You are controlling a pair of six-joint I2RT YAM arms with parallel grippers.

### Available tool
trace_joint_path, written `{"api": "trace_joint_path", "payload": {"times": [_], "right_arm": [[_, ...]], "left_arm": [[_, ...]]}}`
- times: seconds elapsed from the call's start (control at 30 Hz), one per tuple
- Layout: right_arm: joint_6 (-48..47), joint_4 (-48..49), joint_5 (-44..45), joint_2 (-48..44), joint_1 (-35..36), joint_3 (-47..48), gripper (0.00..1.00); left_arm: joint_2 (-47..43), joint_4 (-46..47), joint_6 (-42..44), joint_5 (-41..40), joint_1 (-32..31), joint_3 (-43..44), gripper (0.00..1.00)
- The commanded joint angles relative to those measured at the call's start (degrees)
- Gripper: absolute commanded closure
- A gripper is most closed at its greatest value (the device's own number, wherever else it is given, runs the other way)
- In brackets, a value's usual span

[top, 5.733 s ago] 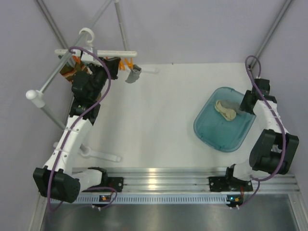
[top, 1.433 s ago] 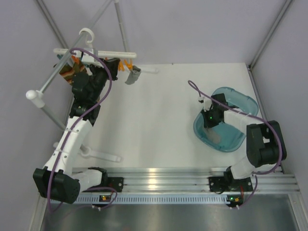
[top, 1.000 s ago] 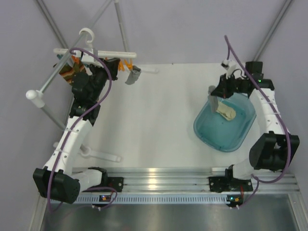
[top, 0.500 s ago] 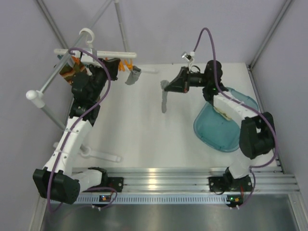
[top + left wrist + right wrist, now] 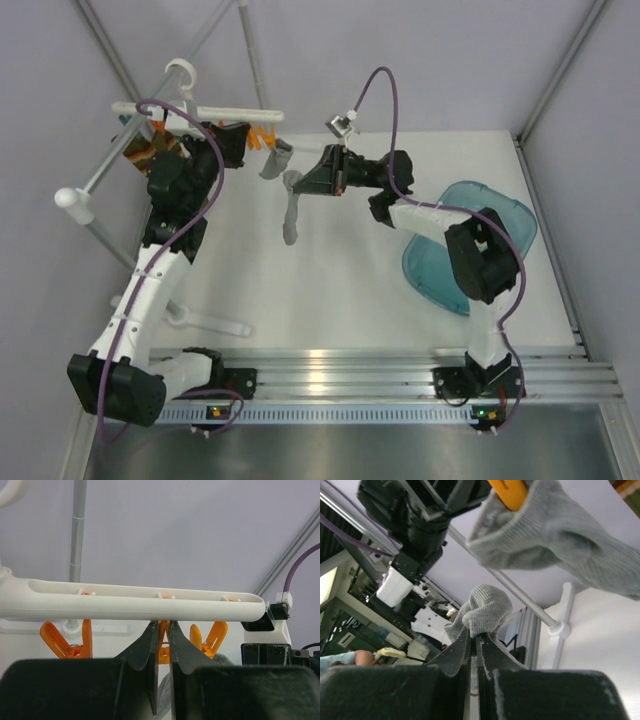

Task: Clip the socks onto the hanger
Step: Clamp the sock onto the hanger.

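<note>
The white hanger [image 5: 200, 108] hangs at the back left, and its bar [image 5: 135, 600] fills the left wrist view. My left gripper [image 5: 243, 140] is shut on an orange clip [image 5: 163, 647] under the bar, fingertips [image 5: 150, 630] pinching it. One grey sock [image 5: 278, 158] hangs from a clip at the bar's right end, also seen in the right wrist view [image 5: 545, 535]. My right gripper [image 5: 303, 183] is shut on a second grey sock [image 5: 292, 212], bunched at its tips [image 5: 482, 611], just right of the clipped one. The cream sock is hidden.
The teal basin [image 5: 505, 215] stands at the right, partly behind the right arm. A patterned brown cloth [image 5: 145, 150] hangs at the hanger's left end. The white stand pole with its ball end [image 5: 72, 198] runs along the left. A white bar [image 5: 212, 322] lies near the front left.
My right arm lifted the grey sock out of the basin and carried it left to the hanger's right end. The left gripper stayed on the clip.
</note>
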Motion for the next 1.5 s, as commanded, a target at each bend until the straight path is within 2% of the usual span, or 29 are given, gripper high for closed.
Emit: {"api": "trace_joint_path", "payload": {"times": [0.0,0.13,0.4,0.5,0.63,0.83,1.0,1.3,1.47], "right_arm": [[7.0,18.2,3.9,0.3,1.8,4.6,1.00],[5.6,16.0,3.2,1.8,3.7,9.0,1.00],[0.4,5.6,6.1,3.2,5.7,9.3,1.00],[-3.1,2.1,7.0,3.9,5.8,10.6,1.00],[-11.0,-7.4,9.5,4.7,5.8,14.1,1.00],[-18.7,-18.2,16.7,5.3,5.6,17.2,1.00],[-19.6,-20.9,19.2,6.0,5.6,18.9,1.00],[-17.0,-19.7,20.4,7.9,5.7,22.0,1.00],[-15.8,-20.6,20.0,6.7,5.4,19.3,1.00]], "left_arm": [[-0.4,-2.5,-2.5,2.2,-0.4,1.6,1.00],[-0.5,-2.9,-2.8,2.1,-0.3,1.7,1.00],[-0.5,-3.4,-2.8,2.1,-0.4,1.6,1.00],[-0.2,-3.3,-2.8,2.3,-0.3,1.8,1.00],[-0.2,-3.4,-3.5,2.7,-0.3,1.7,1.00],[-0.4,-3.7,-3.3,2.9,-0.2,1.7,1.00],[-0.5,-3.9,-3.4,3.3,-0.2,2.0,1.00],[-0.2,-3.5,-3.8,3.7,-0.2,1.8,1.00],[0.2,-3.5,-3.8,3.2,0.0,2.6,1.00]]}}
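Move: The gray sock pinched in the right fingers is bound for the orange clip that the left fingertips already squeeze: from the right hand that clip lies about 9 cm ahead, 9 cm to the left and 6 cm up. The next orange clip, at the hanger's right end, sits some 3 cm to the right of it; the already clipped gray sock hangs about 5 cm ahead, 4 cm left and 3 cm above the right hand. For the left hand the squeezed clip is right at the fingertips. Hold the left gripper still, keeping its squeeze on the orange clip. Keep the right fingers shut on the gray sock and carry it steadily left about 7 cm, first rising and easing back a little, then sinking slightly and swinging forward some 9 cm while turning clockwise about 15 degrees, to bring the sock's cuff up to that clip past the clipped sock. ##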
